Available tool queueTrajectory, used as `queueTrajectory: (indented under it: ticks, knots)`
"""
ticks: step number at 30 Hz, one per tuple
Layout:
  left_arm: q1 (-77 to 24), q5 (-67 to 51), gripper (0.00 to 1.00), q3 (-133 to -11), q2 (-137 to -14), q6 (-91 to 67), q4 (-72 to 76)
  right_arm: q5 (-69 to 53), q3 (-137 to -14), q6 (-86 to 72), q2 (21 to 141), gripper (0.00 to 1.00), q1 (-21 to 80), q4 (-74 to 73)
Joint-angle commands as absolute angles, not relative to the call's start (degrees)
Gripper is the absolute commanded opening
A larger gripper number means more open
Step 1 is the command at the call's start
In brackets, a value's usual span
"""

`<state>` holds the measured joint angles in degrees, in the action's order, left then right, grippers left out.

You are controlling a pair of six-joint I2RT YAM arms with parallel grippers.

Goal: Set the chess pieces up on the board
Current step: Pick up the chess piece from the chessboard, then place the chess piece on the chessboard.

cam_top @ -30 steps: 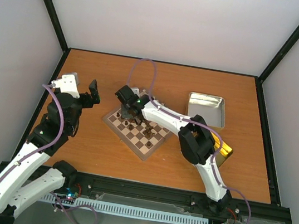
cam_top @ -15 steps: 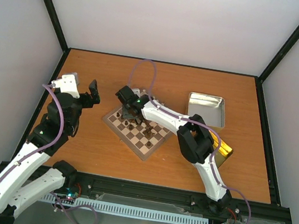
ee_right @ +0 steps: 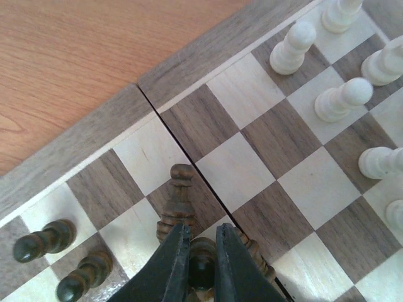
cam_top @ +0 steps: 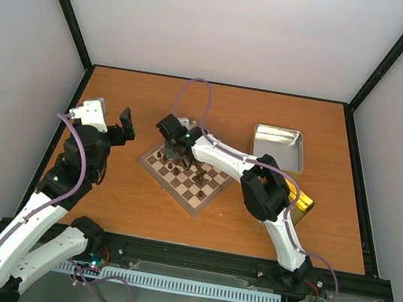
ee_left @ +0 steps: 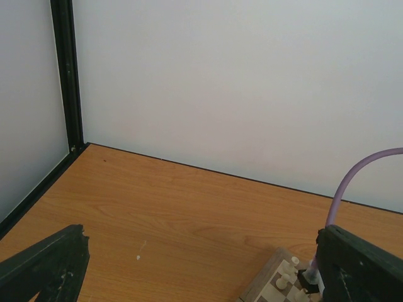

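The board lies at the table's middle, turned diagonally, with dark chess pieces on it. My right gripper hangs over its far left part. The right wrist view shows that gripper shut on the round head of a dark chess piece. Two more dark pieces lean close against the fingers. Two dark pawns stand near the board's rim, and cream pieces stand at the right. My left gripper hovers open left of the board, holding nothing.
An open silver tin sits at the back right. A golden tin lies under the right arm's forearm. White walls with black frame posts enclose the table. The board's corner with cream pieces shows in the left wrist view.
The right gripper's jaws have closed onto the dark piece over the board's far left part. The left arm has not moved.
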<state>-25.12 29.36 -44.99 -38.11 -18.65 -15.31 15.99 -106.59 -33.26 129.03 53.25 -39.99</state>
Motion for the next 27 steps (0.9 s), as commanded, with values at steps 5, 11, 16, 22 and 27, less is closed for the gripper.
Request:
queueTrajectory:
  ticks: [5,11,16,22,27]
  knots:
    - [-25.0,29.6,1.0,-45.3,-38.2,-17.7,-14.5,17.9,-103.5,-33.3,120.3,0.1,53.0,-37.0]
    - [-25.0,29.4,1.0,-45.4,-38.2,-17.8,-14.4,15.1,-94.8,-33.8,114.6,0.11,54.0,-35.9]
    - [-24.9,29.3,1.0,-45.4,-38.2,-17.9,-14.4,13.8,-86.0,-35.3,109.4,0.11,56.5,-35.1]
    - [-24.9,29.1,1.0,-45.4,-38.2,-18.1,-14.3,10.9,-79.9,-35.9,107.6,0.11,58.1,-31.3]
    - [-24.9,28.9,1.0,-45.4,-38.4,-18.3,-14.4,10.5,-81.2,-36.0,110.0,0.11,58.2,-30.3]
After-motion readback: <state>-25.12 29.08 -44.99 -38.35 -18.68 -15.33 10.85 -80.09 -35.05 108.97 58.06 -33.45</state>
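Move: Behind the right hand, about 9 cm back and 4 cm to its right, lies the free square in the dark row where its pinched dark chess piece goes, roughly 3 cm lower. The nearest standing piece is some 7 cm back and 2 cm right. One fallen piece lies about 2 cm ahead and 2 cm left, the fallen pile 6 cm back and 7 cm right. From the left hand that square is about 22 cm right, 1 cm back and 30 cm below. Lifting the dark chess piece it already pinches, the right hand rises about 6 cm clear of the fallen pieces. It then swings back some 9 cm and slightly right, sinking 4 to 5 cm as it goes, towards the free square next in the row of standing dark pieces, and slows low above it. The fingers keep their hold and the wrist barely turns. ##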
